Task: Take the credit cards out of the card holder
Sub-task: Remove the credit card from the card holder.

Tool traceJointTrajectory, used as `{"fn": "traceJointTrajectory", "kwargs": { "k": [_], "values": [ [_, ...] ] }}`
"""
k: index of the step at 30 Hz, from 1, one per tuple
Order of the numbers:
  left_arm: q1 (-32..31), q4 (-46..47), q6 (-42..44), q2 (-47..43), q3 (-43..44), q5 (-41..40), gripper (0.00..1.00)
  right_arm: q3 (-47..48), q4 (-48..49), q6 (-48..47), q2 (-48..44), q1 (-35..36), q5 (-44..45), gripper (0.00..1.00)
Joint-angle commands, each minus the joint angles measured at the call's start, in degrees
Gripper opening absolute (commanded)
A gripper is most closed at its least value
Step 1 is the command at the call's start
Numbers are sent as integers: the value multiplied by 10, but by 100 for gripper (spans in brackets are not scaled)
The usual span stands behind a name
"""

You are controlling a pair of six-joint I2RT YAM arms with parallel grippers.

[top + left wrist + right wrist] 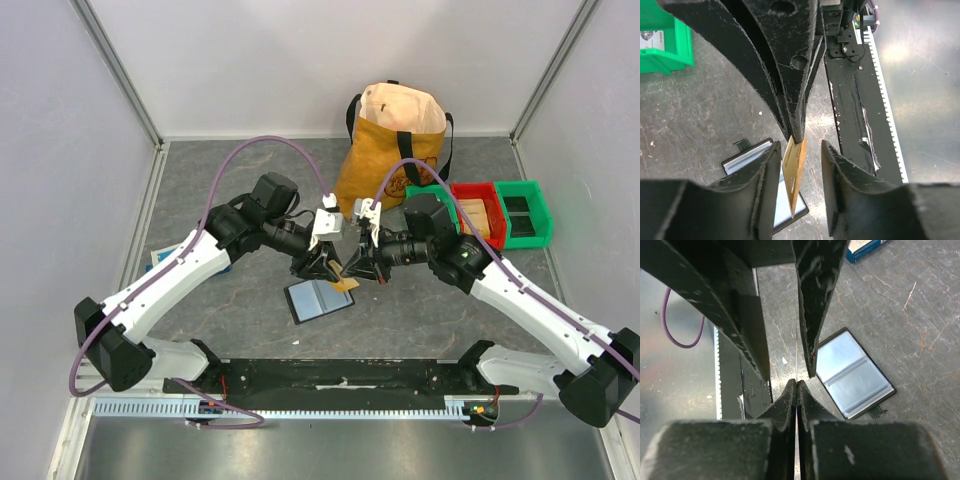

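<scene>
An orange credit card [795, 175] hangs edge-on above the table, and my right gripper [797, 385] is shut on its upper end. My left gripper [800, 150] stands open around the same card. The card lies close to the left finger [757, 185], with a clear gap to the other finger [845, 190]. In the top view the two grippers meet at the table's middle, left gripper [325, 268] facing right gripper [358, 270]. The black card holder [318, 298] lies open flat just below them, its pale blue-grey pockets [852, 372] facing up.
A brown fabric bag [392, 150] stands behind the grippers. A red bin [478, 212] and a green bin [527, 212] sit at the back right. A blue-and-white box [160, 257] lies by the left arm. The black base rail [340, 375] runs along the near edge.
</scene>
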Motion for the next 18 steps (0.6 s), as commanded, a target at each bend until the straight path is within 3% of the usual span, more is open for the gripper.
{"fn": "traceJointTrajectory", "kwargs": {
  "k": [1, 4, 6, 12, 18],
  "values": [
    [0, 20, -7, 11, 0, 36, 40, 35, -8, -21, 7, 1, -17, 0],
    [1, 24, -7, 1, -5, 38, 23, 38, -10, -25, 11, 1, -15, 0],
    [1, 31, -14, -5, -9, 34, 2, 41, -10, -29, 14, 1, -15, 0],
    [4, 77, -53, -39, -32, -1, 2, 36, -2, -14, 9, -4, 46, 13],
    [13, 210, -186, -94, -92, -124, 2, 1, 91, 86, -22, -33, 78, 54]
  ]
}}
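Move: The orange credit card already hangs from my right hand's shut fingertips. Its middle is about 2 cm to the right, 1 cm back and 1 cm below my half-open left hand. From my right hand it is some 2 cm left, 1 cm back and 3 cm down. The open card holder lies on the table, level with my left hand fore and aft, roughly 4 cm to its left and 22 cm below. I sink my left hand just under 1 cm and shut its fingers from half open, pinching the card while my right hand keeps its hold almost in place. Then I open my right fingers nearly halfway, let go of the card and start drawing that hand about 2 cm forward, as my left carries the card about 1 cm forward and slightly back up. ##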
